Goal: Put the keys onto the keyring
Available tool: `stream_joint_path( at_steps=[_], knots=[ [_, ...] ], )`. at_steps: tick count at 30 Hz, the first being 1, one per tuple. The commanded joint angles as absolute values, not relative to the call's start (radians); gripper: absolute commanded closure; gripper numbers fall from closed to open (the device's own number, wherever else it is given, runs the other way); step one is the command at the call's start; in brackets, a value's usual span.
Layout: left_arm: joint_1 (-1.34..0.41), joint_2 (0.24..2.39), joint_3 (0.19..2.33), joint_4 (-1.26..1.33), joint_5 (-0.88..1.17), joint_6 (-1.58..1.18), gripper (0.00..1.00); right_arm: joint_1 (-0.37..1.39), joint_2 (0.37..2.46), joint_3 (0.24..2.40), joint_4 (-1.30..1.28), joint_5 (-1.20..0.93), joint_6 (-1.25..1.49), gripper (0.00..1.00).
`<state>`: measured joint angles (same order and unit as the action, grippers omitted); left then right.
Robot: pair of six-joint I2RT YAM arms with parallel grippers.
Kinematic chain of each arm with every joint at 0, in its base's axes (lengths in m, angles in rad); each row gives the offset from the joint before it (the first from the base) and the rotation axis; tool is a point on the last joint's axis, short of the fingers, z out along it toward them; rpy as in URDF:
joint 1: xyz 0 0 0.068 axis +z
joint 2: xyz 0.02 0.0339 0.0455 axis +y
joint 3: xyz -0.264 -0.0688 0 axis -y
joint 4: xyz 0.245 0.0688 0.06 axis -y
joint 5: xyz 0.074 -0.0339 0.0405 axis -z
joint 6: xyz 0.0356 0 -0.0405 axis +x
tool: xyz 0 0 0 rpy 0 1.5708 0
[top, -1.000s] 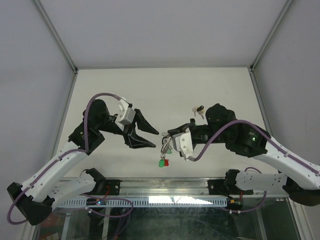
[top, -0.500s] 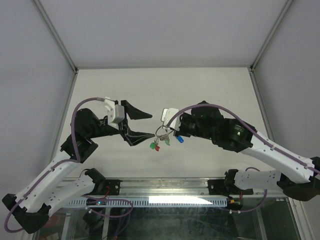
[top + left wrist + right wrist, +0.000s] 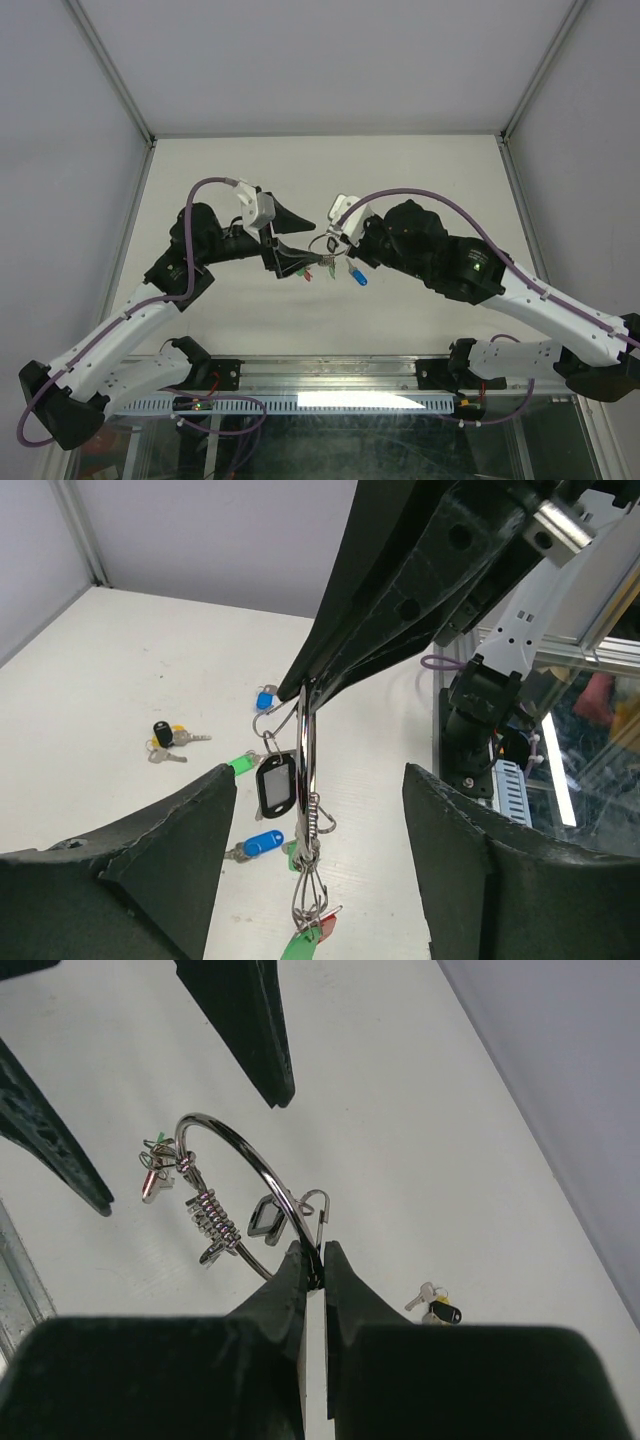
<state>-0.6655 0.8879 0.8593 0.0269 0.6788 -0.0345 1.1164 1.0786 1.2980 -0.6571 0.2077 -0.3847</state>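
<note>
The keyring (image 3: 235,1145) is a silver wire ring held up in the air, and my right gripper (image 3: 322,1255) is shut on its upper edge. Green-capped (image 3: 300,945) and red-capped keys (image 3: 326,924) dangle from it on small loops, beside a black tag (image 3: 275,783). In the top view the keyring (image 3: 327,245) hangs between the two arms. My left gripper (image 3: 318,780) is open, one finger on each side of the ring without touching it. A blue-capped key (image 3: 262,842) shows below; whether it hangs or lies on the table I cannot tell.
A small black-and-yellow key bunch (image 3: 165,738) lies on the white table (image 3: 230,170) behind the ring, and the right wrist view shows the bunch (image 3: 437,1308) too. Grey walls close the table's sides and back. A metal rail (image 3: 340,375) runs along the near edge.
The right arm has moved the keyring toward the back of the table. The left gripper has opened wider and moved toward the back, so its fingers now flank the ring.
</note>
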Motion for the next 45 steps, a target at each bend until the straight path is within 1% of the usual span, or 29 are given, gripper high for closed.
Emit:
stream_joint_path(
  at_steps=[1, 4, 5, 6, 8, 12, 15, 16, 22, 24, 27, 31, 36, 38, 41, 42, 45],
  knots=[
    [-0.657, 0.912, 0.888, 0.074, 0.655, -0.038, 0.36, 1.117, 1.048, 1.337, -0.54, 0.223, -0.338, 0.99],
    [-0.657, 0.929, 0.895, 0.076, 0.64, -0.034, 0.42, 1.117, 1.042, 1.33, -0.525, 0.208, -0.336, 0.99],
    [-0.658, 0.934, 0.898, 0.076, 0.638, -0.032, 0.47, 1.118, 1.039, 1.327, -0.52, 0.206, -0.335, 0.99],
    [-0.657, 0.938, 0.902, 0.077, 0.637, -0.032, 0.53, 1.117, 1.037, 1.323, -0.517, 0.206, -0.334, 0.99],
    [-0.658, 0.946, 0.91, 0.076, 0.641, -0.031, 0.7, 1.117, 1.034, 1.313, -0.514, 0.205, -0.335, 1.0],
    [-0.658, 0.957, 0.921, 0.079, 0.662, -0.039, 1.0, 1.117, 1.02, 1.296, -0.494, 0.216, -0.331, 1.0],
    [-0.657, 0.958, 0.932, 0.058, 0.66, -0.037, 1.0, 1.117, 1.007, 1.273, -0.467, 0.218, -0.329, 0.99],
    [-0.658, 0.959, 0.938, 0.042, 0.647, -0.034, 1.0, 1.117, 1.005, 1.266, -0.461, 0.22, -0.328, 0.97],
    [-0.658, 0.963, 0.981, -0.047, 0.538, -0.02, 1.0, 1.117, 0.977, 1.235, -0.465, 0.242, -0.331, 0.72],
    [-0.657, 0.966, 0.996, -0.073, 0.51, -0.012, 1.0, 1.117, 0.961, 1.22, -0.465, 0.244, -0.33, 0.66],
    [-0.657, 0.969, 1.02, -0.119, 0.473, 0.005, 1.0, 1.117, 0.934, 1.194, -0.465, 0.234, -0.336, 0.6],
    [-0.657, 0.975, 1.063, -0.194, 0.398, 0.052, 1.0, 1.117, 0.89, 1.144, -0.434, 0.166, -0.338, 0.46],
    [-0.658, 0.987, 1.105, -0.268, 0.323, 0.105, 1.0, 1.117, 0.855, 1.104, -0.363, 0.239, -0.288, 0.43],
    [-0.658, 0.989, 1.114, -0.286, 0.303, 0.116, 1.0, 1.115, 0.887, 1.156, -0.39, 0.292, -0.209, 0.42],
    [-0.658, 0.991, 1.114, -0.294, 0.284, 0.117, 1.0, 1.072, 0.978, 1.262, -0.512, 0.305, -0.124, 0.41],
    [-0.658, 0.991, 1.112, -0.296, 0.282, 0.115, 1.0, 1.033, 1.0, 1.28, -0.529, 0.277, -0.095, 0.41],
    [-0.656, 0.99, 1.106, -0.286, 0.295, 0.104, 1.0, 0.872, 1.028, 1.283, -0.524, 0.102, 0.019, 0.41]
  ],
)
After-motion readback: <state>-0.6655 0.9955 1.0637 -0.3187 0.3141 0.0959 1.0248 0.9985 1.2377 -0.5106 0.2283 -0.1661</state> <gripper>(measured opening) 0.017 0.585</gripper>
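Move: The ring, held at its upper edge by the right fingers, hangs between the left hand's open fingers: its middle lies about 3 cm to the left hand's right, level with it front to back and in height. From the right hand it is some 4 cm left, straight across, and 2 cm below. The tagged bunch hangs about 9 cm below the left hand, 1 cm to its right and 1 cm back. On the table, roughly 30 cm below the right hand, the blue-tagged key lies 8 cm ahead and 2 cm right of it, the green-tagged key 13 cm ahead and 13 cm right. The left hand eases about 1.5 cm forward and down while its fingers shut on the ring's near side, then keeps that pinch and carries the ring forward and left by some 5 cm, swinging about 20 degrees counter-clockwise with its left side rising. The right hand holds on while rising 2 cm, then opens about halfway, lets go of the ring, backs off to the right a couple of centimetres and finally goes forward and up, its left side rolling upward. ##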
